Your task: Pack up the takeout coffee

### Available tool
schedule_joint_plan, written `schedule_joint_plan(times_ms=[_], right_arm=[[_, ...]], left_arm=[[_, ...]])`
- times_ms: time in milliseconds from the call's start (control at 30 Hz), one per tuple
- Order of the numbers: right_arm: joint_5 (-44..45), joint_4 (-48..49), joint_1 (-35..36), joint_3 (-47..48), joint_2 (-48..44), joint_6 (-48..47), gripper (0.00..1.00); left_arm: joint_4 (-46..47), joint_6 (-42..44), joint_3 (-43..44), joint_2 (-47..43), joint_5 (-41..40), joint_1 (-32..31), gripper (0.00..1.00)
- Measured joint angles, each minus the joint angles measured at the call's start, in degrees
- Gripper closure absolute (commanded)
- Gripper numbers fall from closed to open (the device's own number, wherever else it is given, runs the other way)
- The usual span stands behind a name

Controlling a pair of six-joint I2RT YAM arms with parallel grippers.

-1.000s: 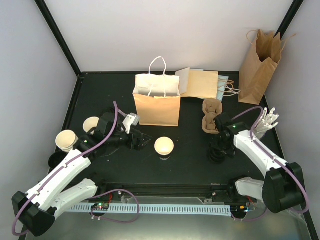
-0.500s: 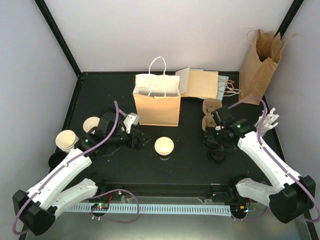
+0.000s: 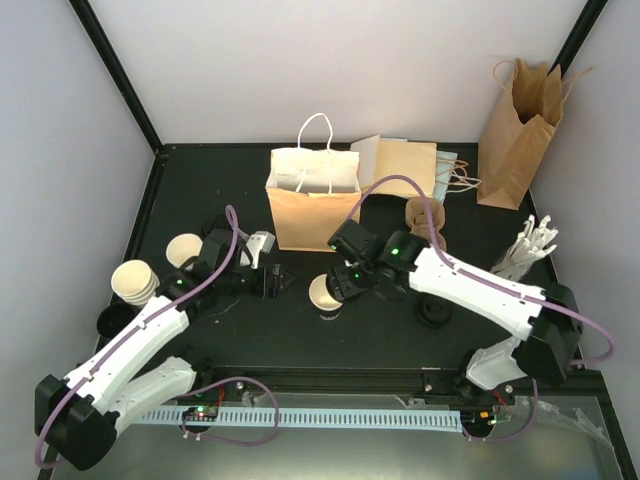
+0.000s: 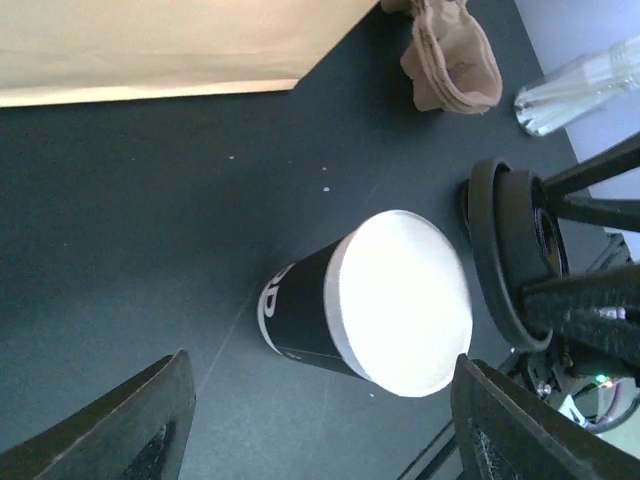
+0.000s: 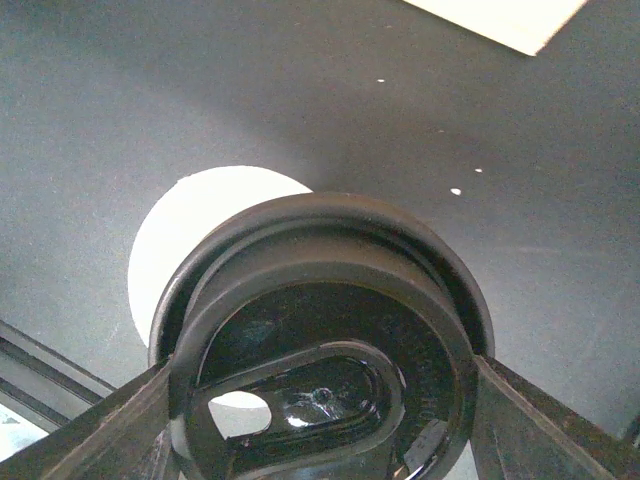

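Note:
A takeout coffee cup point(image 3: 326, 293) stands on the black table in front of the standing bag, its cream top uncovered. In the left wrist view the cup point(image 4: 300, 310) shows a black band under its white rim. My left gripper point(image 3: 276, 283) is just left of the cup, open, with its fingers point(image 4: 140, 420) apart and not touching it. My right gripper point(image 3: 347, 281) is shut on a round black lid point(image 5: 320, 300), held just over the cup's right side. Part of the cup's white top point(image 5: 195, 235) shows behind the lid. The same lid point(image 4: 500, 250) appears edge-on in the left wrist view.
A tan paper bag point(image 3: 313, 205) with white handles stands open behind the cup. Flat bags point(image 3: 400, 165) and a tall bag point(image 3: 518, 125) are at the back right. A tan cup carrier point(image 3: 425, 213), spare lids point(image 3: 432, 313), stacked cups point(image 3: 135, 280) and a glass of straws point(image 3: 530, 245) surround the area.
My right arm has swung left from the spare lids, carrying a black lid to the cup. My left gripper is still open to the left of the cup.

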Motion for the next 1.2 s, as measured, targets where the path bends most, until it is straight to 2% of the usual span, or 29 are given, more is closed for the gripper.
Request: schedule_joint_plan(times_ms=[167,367,1200], right_arm=[[1.0,0.3,2.9,2.5,4.6,-1.1,0.28],[2.5,-0.3,4.3,5.0,7.4,-2.1,0.28],[7.0,-3.2,8.2,9.9,15.1,-2.8,0.27]], left_arm=[[1.6,-1.8,-2.4,0.4,2.3,2.5,0.48],[5.2,-3.7,-5.0,4.6,6.1,2.8,0.61],[15.0,-5.7,-8.7,14.8,12.2,2.7,0.75]])
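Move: The open coffee cup stands about 5 cm to the left of the right hand, which already grips a black lid, and 1 cm back, its middle some 8 cm lower. From that hand the paper bag is roughly 18 cm ahead and 8 cm left; the lid stack is about 21 cm right and 1 cm back, on the table. From the left hand the cup is about 10 cm right, 1 cm back and 8 cm down. Bringing the held lid onto the cup's rim, the right hand shifts about 5 cm left and sinks 3 cm, keeping its grip while its fingers swing some 10 degrees closer to straight down. The left hand drops about 7 cm beside the cup, edging 2 cm right; its fingers tip further down and close to about a quarter open, on nothing. ##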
